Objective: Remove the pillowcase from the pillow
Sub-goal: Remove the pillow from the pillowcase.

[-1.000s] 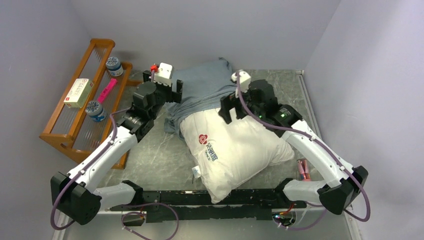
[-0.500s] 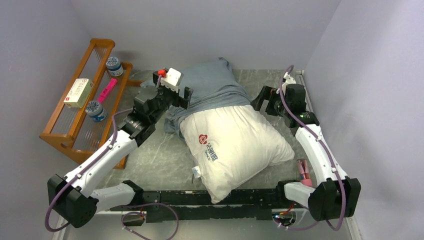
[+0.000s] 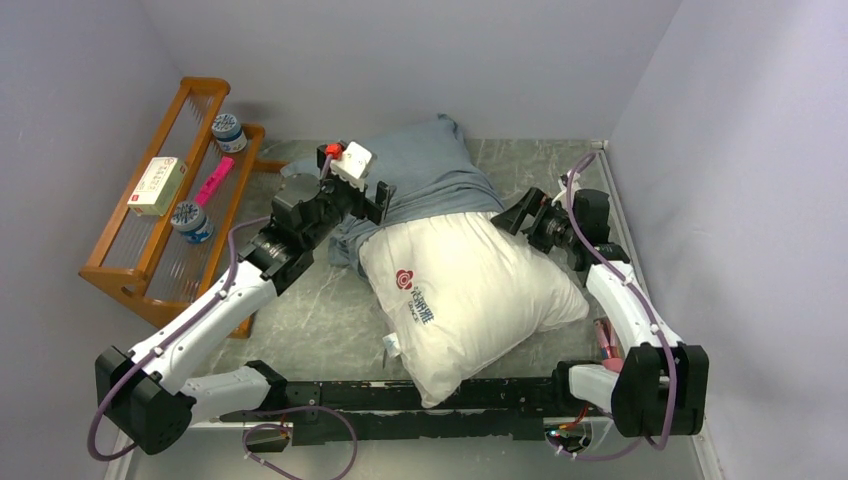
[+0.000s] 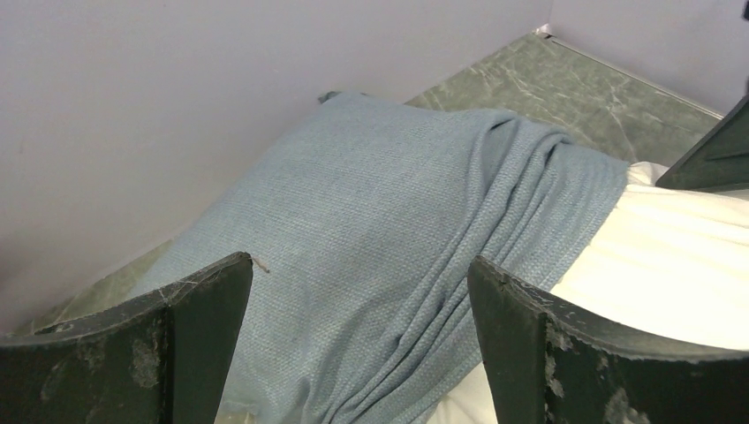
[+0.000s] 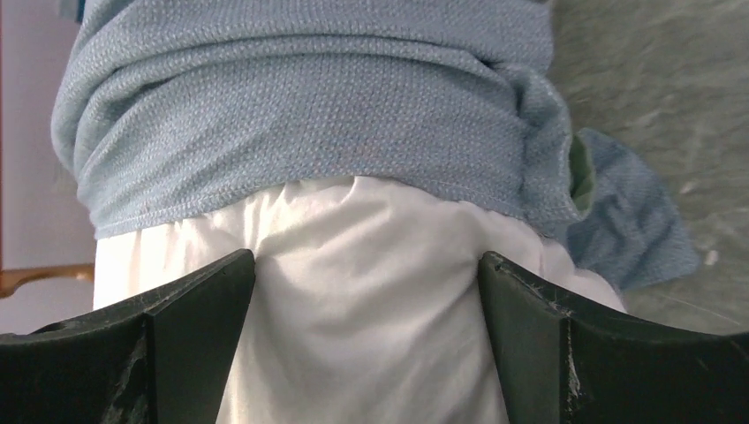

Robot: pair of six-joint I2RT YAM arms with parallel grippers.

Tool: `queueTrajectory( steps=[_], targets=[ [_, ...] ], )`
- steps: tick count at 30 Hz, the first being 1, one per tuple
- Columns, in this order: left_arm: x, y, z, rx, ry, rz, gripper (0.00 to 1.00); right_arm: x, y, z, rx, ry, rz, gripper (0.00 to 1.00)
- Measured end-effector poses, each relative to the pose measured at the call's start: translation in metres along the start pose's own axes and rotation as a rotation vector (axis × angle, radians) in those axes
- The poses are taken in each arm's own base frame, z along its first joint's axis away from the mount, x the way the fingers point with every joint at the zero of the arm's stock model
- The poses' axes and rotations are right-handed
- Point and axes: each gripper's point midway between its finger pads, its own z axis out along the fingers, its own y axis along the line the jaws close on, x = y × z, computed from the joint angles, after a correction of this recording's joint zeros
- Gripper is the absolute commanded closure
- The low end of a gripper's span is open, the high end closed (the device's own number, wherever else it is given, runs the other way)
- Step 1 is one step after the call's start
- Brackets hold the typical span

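Note:
The white pillow (image 3: 470, 290) lies diagonally on the table with its red logo facing up. Its far end is still inside the grey-blue pillowcase (image 3: 430, 165), which is bunched back toward the rear wall. My left gripper (image 3: 380, 200) is open at the left edge of the bunched cloth. In the left wrist view the pillowcase (image 4: 380, 203) fills the space ahead of the left gripper (image 4: 360, 265), with nothing held. My right gripper (image 3: 515, 213) is open at the pillow's far right side. The right wrist view shows the right gripper (image 5: 366, 258) facing bare pillow (image 5: 353, 300) just below the pillowcase hem (image 5: 309, 106).
A wooden rack (image 3: 120, 265) stands at the left with two jars, a box and a pink item on it. A pink object (image 3: 607, 340) lies on the table by the right arm's base. Walls close in behind and on the right.
The right arm swung off the pillow's top out to the right, then came back in low at the pillow's far right edge. The left gripper shifted right toward the bunched cloth.

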Motion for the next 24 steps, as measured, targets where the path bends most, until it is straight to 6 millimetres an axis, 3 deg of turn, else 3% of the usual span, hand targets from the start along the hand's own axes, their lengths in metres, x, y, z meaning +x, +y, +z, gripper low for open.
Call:
queueTrajectory(
  steps=[5, 11, 18, 22, 24],
  targets=[
    [0.003, -0.009, 0.003, 0.04, 0.006, 0.0, 0.04, 0.014, 0.011, 0.006, -0.113, 0.057, 0.022, 0.16],
    [0.011, -0.02, 0.008, 0.093, 0.023, -0.001, 0.04, 0.028, 0.04, 0.006, -0.245, 0.118, -0.021, 0.35],
    [0.018, -0.032, 0.011, 0.147, 0.041, -0.004, 0.04, 0.043, 0.075, 0.003, -0.361, 0.186, -0.117, 0.71],
    [0.023, -0.039, 0.011, 0.18, 0.057, -0.007, 0.04, 0.047, 0.096, 0.001, -0.41, 0.216, -0.195, 0.98],
    [0.023, -0.042, 0.011, 0.198, 0.062, -0.008, 0.04, 0.049, 0.106, -0.002, -0.427, 0.228, -0.235, 1.0]
  ],
)
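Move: The pillow's upper right side sits between the open right fingers, its nearest pinchable cloth about 4 cm to that hand's left and about level with it. From there the middle of the pillowcase's gathered hem lies some 17 cm left, level fore and aft, and the pillow's printed logo about 20 cm left and 11 cm back. From the left hand, the hem middle is about 11 cm right, 1 cm back and 19 cm below; the pillow's right side is roughly 23 cm right, 1 cm back and 16 cm below. Sweep the right gripper about 10 cm left along the pillow's side below the hem, drawing back and lifting some 5 cm each, turning it about 30 degrees counter-clockwise while shutting the fingers to pinch a fold of white pillow. Meanwhile bring the open left gripper right and down towards the gathered hem, about 5 cm in all, yawing slightly clockwise. ##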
